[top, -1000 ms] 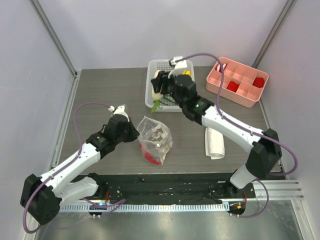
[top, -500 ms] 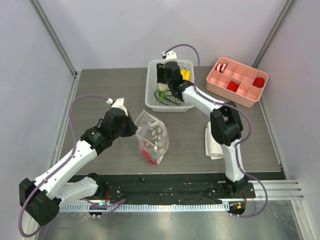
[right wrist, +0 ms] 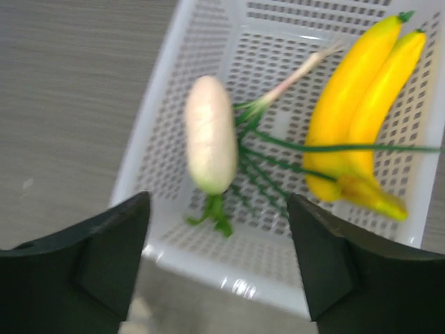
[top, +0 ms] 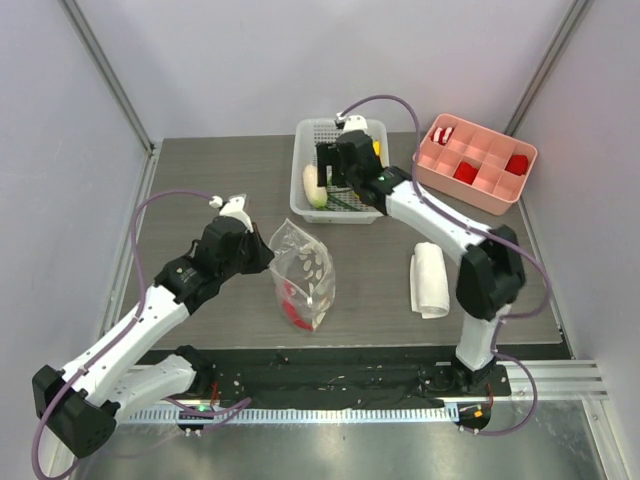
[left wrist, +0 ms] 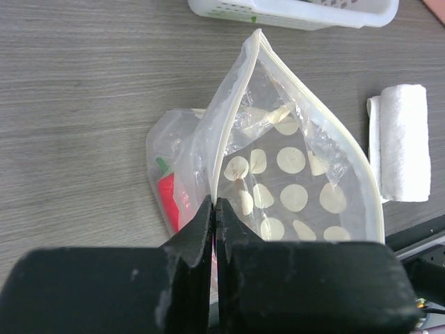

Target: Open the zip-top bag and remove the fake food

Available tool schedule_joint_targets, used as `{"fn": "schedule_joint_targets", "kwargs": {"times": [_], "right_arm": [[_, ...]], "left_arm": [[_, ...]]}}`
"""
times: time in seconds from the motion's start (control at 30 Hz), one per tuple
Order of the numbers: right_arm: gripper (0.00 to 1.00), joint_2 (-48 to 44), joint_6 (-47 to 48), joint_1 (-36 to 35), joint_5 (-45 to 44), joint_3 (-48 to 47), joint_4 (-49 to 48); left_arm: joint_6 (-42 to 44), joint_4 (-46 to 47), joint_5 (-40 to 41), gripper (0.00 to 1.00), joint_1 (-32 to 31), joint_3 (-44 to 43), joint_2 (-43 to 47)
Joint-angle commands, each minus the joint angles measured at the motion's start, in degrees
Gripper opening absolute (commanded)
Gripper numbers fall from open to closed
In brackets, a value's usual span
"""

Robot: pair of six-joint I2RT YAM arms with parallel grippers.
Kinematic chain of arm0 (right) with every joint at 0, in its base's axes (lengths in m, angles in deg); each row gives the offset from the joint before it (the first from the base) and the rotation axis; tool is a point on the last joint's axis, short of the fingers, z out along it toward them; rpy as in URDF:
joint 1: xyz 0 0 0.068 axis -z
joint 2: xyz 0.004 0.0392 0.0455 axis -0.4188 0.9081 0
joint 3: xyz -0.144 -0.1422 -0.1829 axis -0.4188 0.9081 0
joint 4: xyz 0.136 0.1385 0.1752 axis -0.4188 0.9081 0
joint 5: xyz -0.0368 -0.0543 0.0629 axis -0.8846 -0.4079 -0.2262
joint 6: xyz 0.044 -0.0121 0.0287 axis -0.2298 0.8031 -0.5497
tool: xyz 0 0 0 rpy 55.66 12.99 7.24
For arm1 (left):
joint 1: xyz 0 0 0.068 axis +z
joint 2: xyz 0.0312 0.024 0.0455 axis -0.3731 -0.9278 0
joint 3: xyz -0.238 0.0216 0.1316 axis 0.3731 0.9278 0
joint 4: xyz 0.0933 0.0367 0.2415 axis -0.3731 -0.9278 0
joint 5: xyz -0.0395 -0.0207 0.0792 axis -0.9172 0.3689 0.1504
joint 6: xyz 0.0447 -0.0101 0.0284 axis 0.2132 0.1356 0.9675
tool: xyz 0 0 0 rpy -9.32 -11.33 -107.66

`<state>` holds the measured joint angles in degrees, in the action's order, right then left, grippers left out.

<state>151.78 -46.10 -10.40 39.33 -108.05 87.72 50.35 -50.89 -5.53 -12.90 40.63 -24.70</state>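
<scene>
The zip-top bag point(top: 306, 272), clear with white dots, stands open on the table; its mouth gapes wide in the left wrist view point(left wrist: 295, 170). My left gripper point(top: 258, 256) point(left wrist: 215, 203) is shut on the bag's zip edge. Of the fake food, a red chili point(top: 292, 306) point(left wrist: 171, 202) lies inside the bag. My right gripper point(top: 335, 178) point(right wrist: 217, 205) hovers open over the white basket point(top: 299, 203) point(right wrist: 208, 277), holding nothing. The white radish point(top: 314, 186) point(right wrist: 208, 136), a yellow banana bunch point(right wrist: 361, 104) and thin green stems point(right wrist: 278, 147) lie in the basket.
A pink tray point(top: 497, 200) with red blocks sits at the back right. A rolled white cloth point(top: 430, 280) point(left wrist: 402, 142) lies to the right of the bag. Grey walls close in the table at the back and sides.
My right gripper carried the radish over the basket, then opened; the radish now lies in the basket. The left gripper kept its hold on the bag's edge.
</scene>
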Motion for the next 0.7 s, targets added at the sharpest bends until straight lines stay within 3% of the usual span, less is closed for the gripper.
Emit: {"fn": "schedule_joint_targets", "kwargs": {"times": [0.0, 0.07, 0.27, 0.37, 0.5, 0.67], "right_arm": [[0.75, -15.3, -7.1, -5.7, 8.1, 9.8, -2.5], [0.5, -20.2, -7.4, -10.4, 5.7, 14.6, -2.7], [0.42, -22.0, -12.4, -19.8, 5.3, 18.8, -1.5], [0.26, -18.6, -18.7, -21.4, 3.6, 18.4, 3.6], [0.23, -16.1, -21.4, -23.8, -2.6, 17.1, 8.6], [0.23, -12.7, -22.9, -24.0, -0.1, 17.4, 8.9]], "left_arm": [[0.1, 2.7, -0.4, 0.0, -0.1, 0.7, 2.2], [-0.1, 3.2, -0.4, 0.0, 0.0, 1.2, 3.1], [-1.0, 4.7, -1.3, 0.0, 0.0, 1.7, 3.6], [-1.3, 4.9, -2.0, 0.0, -0.1, 1.1, 3.4], [-1.6, 4.9, -2.7, 0.0, -0.1, 0.9, 3.3], [-2.5, 5.3, -3.6, 0.0, -0.1, 1.2, 3.2]]}}
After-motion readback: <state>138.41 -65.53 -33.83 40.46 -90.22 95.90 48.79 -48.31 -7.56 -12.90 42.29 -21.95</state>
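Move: The red pepper lies low in the open bag, roughly 27 cm back from the right hand, 10 cm to its left and 17 cm below; from the left hand, which pinches the bag's rim, it is some 8 cm back, 6 cm right and 14 cm down. The bag's mouth is about 19 cm back, 8 cm left and 3 cm below the right hand. In the basket, some 12 cm beneath that hand, the white radish lies about 3 cm ahead and 2 cm left, the bananas 4 cm ahead and 9 cm right. The bag's open mouth is where the emptied right hand returns from the basket: it sweeps back some 21 cm and left about 9, arching up before dropping to the mouth beside the left fingers. On the way its wide-open fingers close to a narrow gap, and the wrist turns counter-clockwise and tips down some 15 degrees. The left hand keeps its pinch on the rim. ##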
